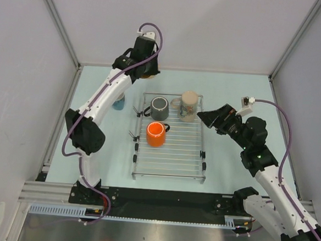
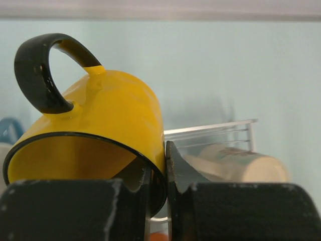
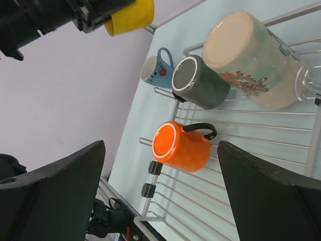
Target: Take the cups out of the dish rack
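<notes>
My left gripper (image 2: 165,168) is shut on the rim of the yellow mug (image 2: 105,115), one finger inside it and one outside. It holds the mug tilted in the air beyond the far left corner of the dish rack (image 1: 169,154). On the rack stand the dark grey mug (image 1: 160,107), the beige mug (image 1: 188,105) and the orange mug (image 1: 156,134). The blue mug (image 1: 118,102) stands on the table left of the rack. My right gripper (image 1: 209,117) hovers open at the rack's right edge beside the beige mug, with nothing between its fingers (image 3: 55,196).
Grey walls with metal posts close in the table on the left, back and right. The near half of the rack holds only bare wires (image 3: 235,201). The arm bases and a black rail (image 1: 160,198) line the near edge.
</notes>
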Robot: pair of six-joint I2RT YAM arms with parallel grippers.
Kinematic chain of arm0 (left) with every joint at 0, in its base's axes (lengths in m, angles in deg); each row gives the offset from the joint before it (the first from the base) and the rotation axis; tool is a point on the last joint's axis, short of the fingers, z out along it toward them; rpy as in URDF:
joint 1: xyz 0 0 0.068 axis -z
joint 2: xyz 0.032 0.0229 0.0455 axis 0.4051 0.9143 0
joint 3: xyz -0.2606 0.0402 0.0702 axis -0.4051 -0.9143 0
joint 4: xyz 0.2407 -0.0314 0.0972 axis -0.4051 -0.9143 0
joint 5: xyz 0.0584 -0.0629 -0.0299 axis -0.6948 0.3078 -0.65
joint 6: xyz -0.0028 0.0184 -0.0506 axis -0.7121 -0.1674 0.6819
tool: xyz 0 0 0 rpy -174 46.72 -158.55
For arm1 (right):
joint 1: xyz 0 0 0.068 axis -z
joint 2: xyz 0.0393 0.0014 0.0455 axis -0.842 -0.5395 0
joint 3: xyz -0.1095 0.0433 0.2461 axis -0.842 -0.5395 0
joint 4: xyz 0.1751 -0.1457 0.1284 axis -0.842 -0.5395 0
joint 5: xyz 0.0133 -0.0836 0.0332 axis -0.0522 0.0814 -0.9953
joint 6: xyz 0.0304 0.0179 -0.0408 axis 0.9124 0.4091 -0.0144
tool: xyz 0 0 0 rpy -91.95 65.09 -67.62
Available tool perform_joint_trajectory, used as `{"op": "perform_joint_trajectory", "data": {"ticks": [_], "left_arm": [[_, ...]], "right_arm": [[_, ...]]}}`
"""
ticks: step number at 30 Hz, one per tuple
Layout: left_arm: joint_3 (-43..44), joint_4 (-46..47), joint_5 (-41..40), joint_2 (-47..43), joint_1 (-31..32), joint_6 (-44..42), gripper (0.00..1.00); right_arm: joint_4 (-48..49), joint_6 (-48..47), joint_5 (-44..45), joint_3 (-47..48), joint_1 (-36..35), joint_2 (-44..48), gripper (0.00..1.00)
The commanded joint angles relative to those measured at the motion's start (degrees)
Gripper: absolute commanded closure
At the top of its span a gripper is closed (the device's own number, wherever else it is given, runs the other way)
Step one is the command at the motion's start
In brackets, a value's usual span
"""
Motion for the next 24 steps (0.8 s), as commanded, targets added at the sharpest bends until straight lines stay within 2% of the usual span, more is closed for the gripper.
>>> {"op": "perform_joint_trajectory", "data": {"ticks": [1, 6, 13, 24], "left_arm": [[0.61, -3.67, -6.21, -3.87, -3.73, -1.26, 1.0], [-10.98, -0.86, -7.09, -11.09, -10.23, -0.03, 0.99], [-21.36, -0.59, -7.44, -19.09, -17.26, -0.64, 1.0], [-38.22, 3.09, -2.44, -24.98, -21.05, 2.17, 1.0]], "right_arm": [[-3.13, -4.07, 1.63, 3.31, 0.17, 0.06, 0.0], [-2.35, -3.37, 1.37, 2.26, 0.26, -0.29, 0.0], [1.69, -1.44, -0.74, 0.85, 0.17, -1.79, 0.0], [0.55, -2.49, -0.3, 0.58, 0.17, -1.18, 0.0]]}}
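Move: The left hand holds the yellow cup high above the table; the blue cup it is taken towards stands about 18 cm to its left, 2 cm ahead and 22 cm below. On the rack, the gray cup lies some 4 cm right and 4 cm back, the beige cup 18 cm right and 3 cm back, both roughly 20 cm lower. From the right hand, the blue cup is about 47 cm left, 22 cm ahead and 21 cm below. Left hand swings the still-gripped yellow cup some 21 cm left towards the blue cup, also backing and sinking. ##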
